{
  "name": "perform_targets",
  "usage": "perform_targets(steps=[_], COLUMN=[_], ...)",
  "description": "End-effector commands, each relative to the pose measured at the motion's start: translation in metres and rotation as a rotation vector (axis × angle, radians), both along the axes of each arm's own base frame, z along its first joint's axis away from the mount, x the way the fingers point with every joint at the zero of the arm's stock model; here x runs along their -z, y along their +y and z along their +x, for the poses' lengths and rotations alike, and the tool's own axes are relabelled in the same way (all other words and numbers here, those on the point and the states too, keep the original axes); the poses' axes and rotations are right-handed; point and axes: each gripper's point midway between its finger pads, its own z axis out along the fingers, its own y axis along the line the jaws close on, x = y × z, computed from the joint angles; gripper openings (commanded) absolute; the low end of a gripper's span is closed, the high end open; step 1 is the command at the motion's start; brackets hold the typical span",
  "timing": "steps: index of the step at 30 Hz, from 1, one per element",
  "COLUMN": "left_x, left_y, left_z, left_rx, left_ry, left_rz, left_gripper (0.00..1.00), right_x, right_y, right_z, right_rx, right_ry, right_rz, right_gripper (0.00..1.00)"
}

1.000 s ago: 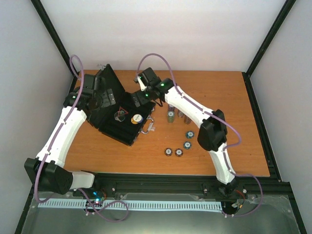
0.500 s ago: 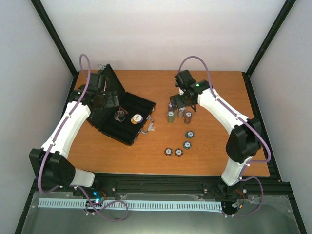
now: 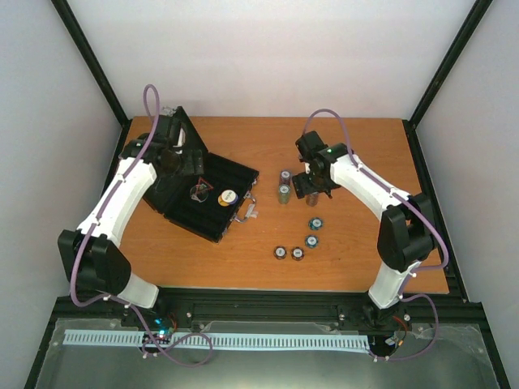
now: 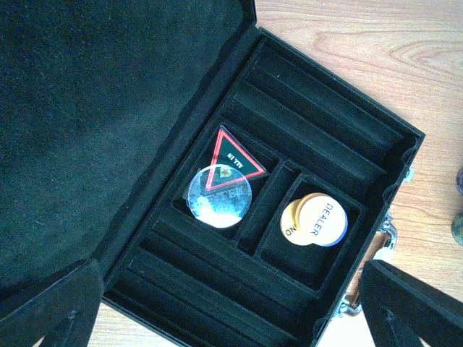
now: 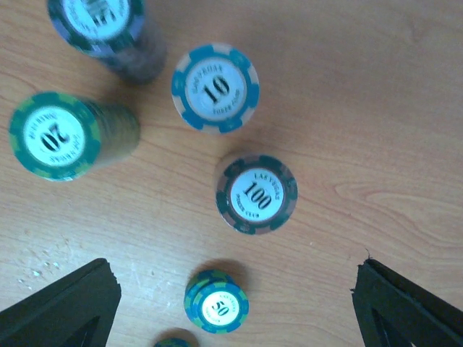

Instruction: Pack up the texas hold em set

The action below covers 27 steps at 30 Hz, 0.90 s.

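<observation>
The black case [image 3: 212, 212] lies open at the left, its lid [image 3: 180, 128] raised. In its tray sit a dark triangular token [image 4: 233, 154] partly under a clear disc [image 4: 215, 204], and stacked dealer discs [image 4: 319, 219]. My left gripper [image 4: 231, 318] hovers open over the tray, holding nothing; from above the left gripper [image 3: 178, 162] sits by the lid. My right gripper [image 5: 231, 311] hangs open over the striped chip stacks: the 100 stack [image 5: 257, 194], the 10 stack [image 5: 215, 88], the 20 stack [image 5: 54, 135] and a low 50 stack [image 5: 216, 301] between the fingers. The right gripper [image 3: 311, 185] touches none.
More chip stacks stand on the wooden table [image 3: 381, 243]: two near the case handle [image 3: 284, 185] and several low ones nearer the front [image 3: 297, 253]. The case's silver handle [image 3: 248, 211] faces the chips. Black frame posts edge the table.
My right arm has swung from over the case to the right, above the chip stacks. The left arm has stayed by the raised lid.
</observation>
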Motion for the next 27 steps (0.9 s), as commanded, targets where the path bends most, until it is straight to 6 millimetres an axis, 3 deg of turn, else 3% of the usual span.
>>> perform_targets(steps=[1, 13, 20, 27], left_x=[-0.01, -0.001, 0.001, 0.0], left_y=[-0.003, -0.013, -0.015, -0.019], left_z=[0.005, 0.011, 0.01, 0.012], left_rx=[0.027, 0.045, 0.034, 0.042], left_ry=[-0.011, 0.013, 0.016, 0.023], left_rz=[-0.003, -0.046, -0.056, -0.055], left_gripper=[1.0, 1.0, 1.0, 1.0], right_x=[0.007, 0.011, 0.048, 0.071], right_y=[-0.011, -0.022, -0.021, -0.009], right_z=[-0.016, -0.057, -0.09, -0.083], right_rx=[0.029, 0.085, 0.087, 0.092], right_ry=[0.037, 0.098, 0.202, 0.235], right_rz=[-0.005, 0.037, 0.063, 0.095], right_gripper=[0.89, 0.91, 0.91, 0.91])
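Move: The nearer of the two short 50 stacks lies about 10 cm back and 1 cm right of my right hand, some 11 cm below. From that hand, the farther 50 stack is about 6 cm back and 2 cm right, the tall 100 stack 2 cm ahead and 1 cm right, and the closer of the two black-edged stacks 14 cm back and 3 cm left. My left hand has the nearer 50 stack roughly 36 cm right, 10 cm back and 19 cm below. I draw my open right hand back nearly 10 cm, away from the tall stacks and towards the short 50 stacks. It dips, lifts slightly, then sinks again, ending about 6 cm lower and a little right, with the fingers tipped some 15 degrees closer to straight down. Meanwhile my open left hand eases down and right a couple of centimetres above the case, touching nothing. ##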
